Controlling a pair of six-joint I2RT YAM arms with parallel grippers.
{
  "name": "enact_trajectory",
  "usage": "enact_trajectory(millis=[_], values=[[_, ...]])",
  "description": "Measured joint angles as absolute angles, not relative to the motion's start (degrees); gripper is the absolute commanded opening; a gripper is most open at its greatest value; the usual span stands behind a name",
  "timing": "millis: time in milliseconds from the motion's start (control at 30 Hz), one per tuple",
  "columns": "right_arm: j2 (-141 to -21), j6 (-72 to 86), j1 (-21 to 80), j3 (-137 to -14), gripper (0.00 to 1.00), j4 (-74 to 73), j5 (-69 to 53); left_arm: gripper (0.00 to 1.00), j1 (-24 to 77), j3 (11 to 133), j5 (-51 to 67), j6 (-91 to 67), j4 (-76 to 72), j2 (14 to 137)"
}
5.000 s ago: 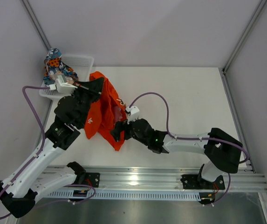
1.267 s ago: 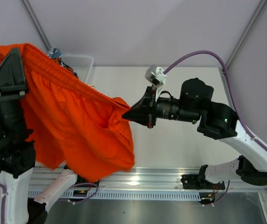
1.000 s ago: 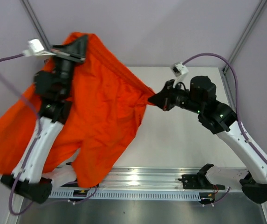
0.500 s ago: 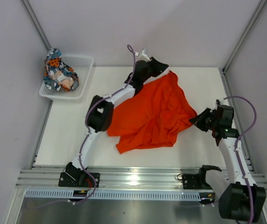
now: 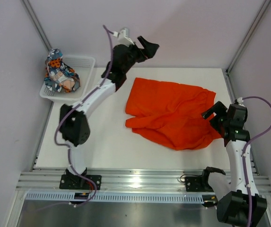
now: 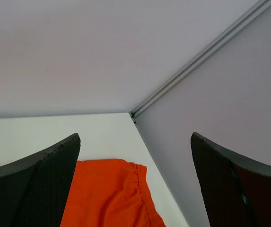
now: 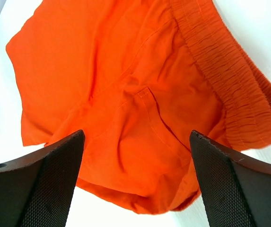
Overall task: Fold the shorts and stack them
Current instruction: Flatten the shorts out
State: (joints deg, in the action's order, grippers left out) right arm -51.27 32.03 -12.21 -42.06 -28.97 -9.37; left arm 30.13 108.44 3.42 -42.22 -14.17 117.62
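The plain orange shorts lie spread out on the white table, waistband toward the right. My left gripper is open and empty, raised above the table's back edge; its wrist view shows the shorts' waistband corner below the open gripper. My right gripper is open and empty, just above the shorts' right end; its wrist view shows the orange cloth and the elastic waistband under the open gripper. The cartoon-print shorts lie bunched in the basket.
The white mesh basket stands at the table's back left corner. Walls with metal corner posts close in the table at the back and sides. The metal rail runs along the near edge.
Both grippers have let go of the orange shorts, which now lie flatter and further right. My left gripper has risen and moved back left; the right has stayed near the shorts' right end.
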Motion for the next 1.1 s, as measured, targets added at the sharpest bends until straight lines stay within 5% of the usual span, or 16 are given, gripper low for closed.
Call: enact_trajectory(millis=[367,700,1100], values=[[-56.3,30.9,-7.5,-45.9,0.78,-29.2,-13.9,0.99,29.0,82.5,0.1,-34.0,-2.1,84.8],[-79.2,30.1,7.7,-56.9,0.77,-24.4,-14.0,0.99,28.7,73.5,-1.1,-32.3,9.1,90.7],[-83.6,22.7,32.2,-57.3,0.71,-18.6,-12.3,0.99,27.4,59.6,-1.7,-33.5,13.2,79.5]])
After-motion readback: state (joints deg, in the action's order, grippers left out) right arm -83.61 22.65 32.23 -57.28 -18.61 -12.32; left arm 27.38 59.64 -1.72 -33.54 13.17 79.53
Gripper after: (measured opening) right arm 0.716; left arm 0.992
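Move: The shorts' bunched leg, the rumpled near-left end of the cloth, lies some 21 cm back, 7 cm left and 34 cm below the left hand. From the right hand it is about 32 cm left, 4 cm ahead and 14 cm down. The flat leg spreads roughly 20 cm ahead and 26 cm left of the right hand, and the waistband's middle is 14 cm ahead and 7 cm right of it. Towards the shorts' bunched leg both empty hands close in from either side. The right sweeps about 25 cm left over the cloth, bowing forward and back, ending slightly lower, turning some 50 degrees counter-clockwise as its open fingers narrow a little. The left draws back and left, rises briefly, then sinks well below its start, tipping down, fingers wide open. ##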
